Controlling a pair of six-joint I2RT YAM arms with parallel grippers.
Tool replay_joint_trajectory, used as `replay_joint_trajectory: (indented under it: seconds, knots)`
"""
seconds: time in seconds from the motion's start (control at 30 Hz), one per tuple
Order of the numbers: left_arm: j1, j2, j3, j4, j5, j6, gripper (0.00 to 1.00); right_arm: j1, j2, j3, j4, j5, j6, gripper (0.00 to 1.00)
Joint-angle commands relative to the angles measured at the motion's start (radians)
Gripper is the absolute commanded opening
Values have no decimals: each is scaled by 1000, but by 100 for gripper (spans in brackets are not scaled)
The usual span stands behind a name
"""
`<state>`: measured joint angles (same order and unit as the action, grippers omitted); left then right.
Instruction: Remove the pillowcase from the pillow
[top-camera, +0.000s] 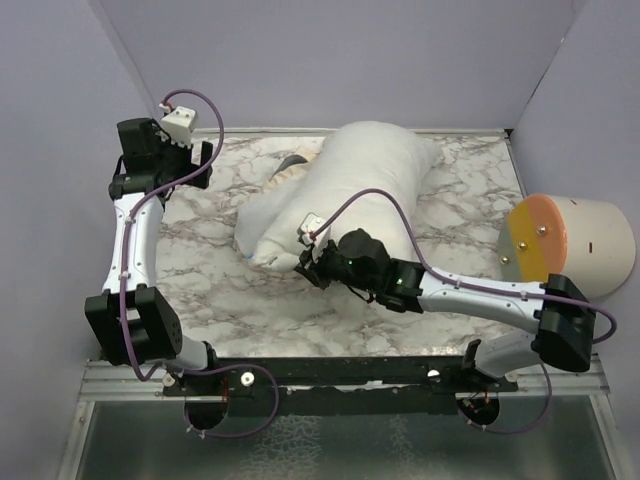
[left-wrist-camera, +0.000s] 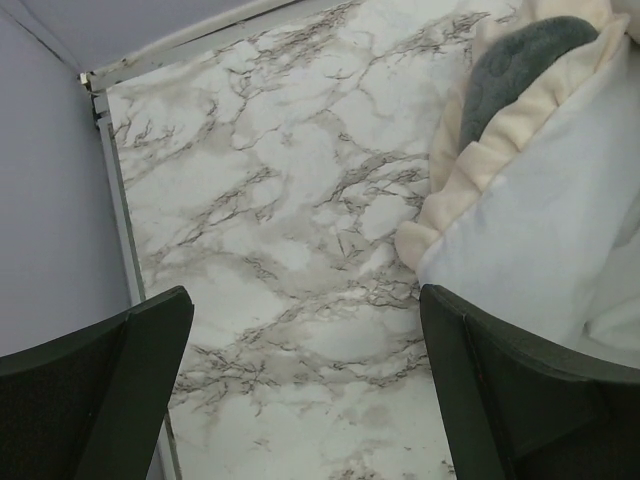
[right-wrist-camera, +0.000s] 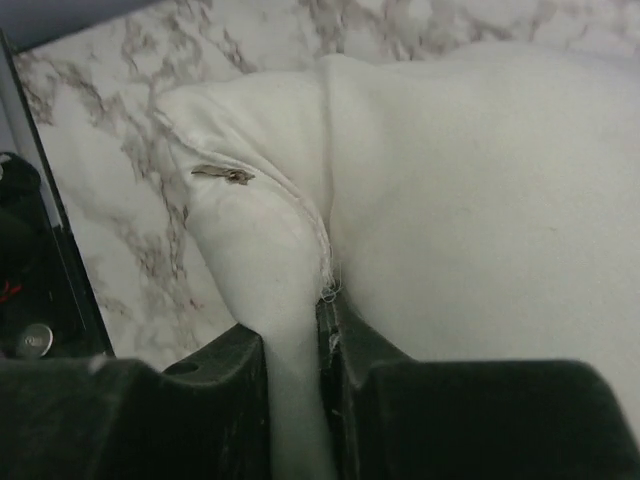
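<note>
The plump white pillow (top-camera: 360, 190) lies across the middle of the marble table (top-camera: 200, 270). My right gripper (top-camera: 306, 264) is shut on its near-left corner. In the right wrist view a fold of the pillow (right-wrist-camera: 450, 180) is pinched between the right gripper (right-wrist-camera: 295, 400) fingers, with a small tag beside the seam. The pillowcase (top-camera: 288, 168) shows as a bit of grey and cream at the pillow's far-left side. In the left wrist view the pillowcase (left-wrist-camera: 520, 60) has a grey fuzzy face and cream trim. My left gripper (left-wrist-camera: 305, 300) hangs open over bare marble to its left, holding nothing.
A round white and orange object (top-camera: 570, 245) sits at the table's right edge. Lilac walls close in the back and both sides. The table's metal edge rail (left-wrist-camera: 112, 200) runs close by the left gripper's left finger.
</note>
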<state>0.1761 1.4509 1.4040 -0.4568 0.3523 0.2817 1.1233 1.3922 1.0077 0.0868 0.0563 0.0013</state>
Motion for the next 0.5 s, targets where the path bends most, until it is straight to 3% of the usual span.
replay_joint_trajectory:
  seconds: [0.0,0.1,0.2,0.27,0.4,0.47]
  knots:
    - [19,-58,-42,69,38,-8,99,-33,23,-124,164,18,253,22]
    - [22,-84,-99,88,48,0,99,-99,63,-147,152,-9,288,28]
    - [22,-107,-147,117,48,0,99,-179,98,-128,153,-49,321,43]
    - [22,-114,-168,127,48,-7,99,-187,133,-64,122,-44,303,57]
    - [23,-120,-197,139,51,-23,99,-187,194,93,34,-117,297,99]
    - [24,-125,-210,148,47,-30,99,-187,175,156,-9,-146,297,100]
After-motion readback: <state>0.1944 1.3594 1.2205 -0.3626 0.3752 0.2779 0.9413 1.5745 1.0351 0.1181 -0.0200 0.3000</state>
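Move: The white pillow's near left corner is already pinched in the right gripper. The pillow's middle lies about 18 cm ahead of that gripper, 12 cm to its right and some 12 cm below. The loose pillowcase, grey lining and cream ruffle showing, is roughly 16 cm ahead of the right gripper, 7 cm to its left and 18 cm down. The open, empty left gripper has the pillowcase some 15 cm to its right, 6 cm back and 24 cm below. Swing the right gripper on down about 9 cm with the pillow corner, then push forward some 7 cm and come up slightly, opening the fingers wide to let the corner out of the pinch. Roll that wrist roughly 20 degrees, its forward side dipping. Ease the open left gripper down and back about 3 cm, touching nothing. ##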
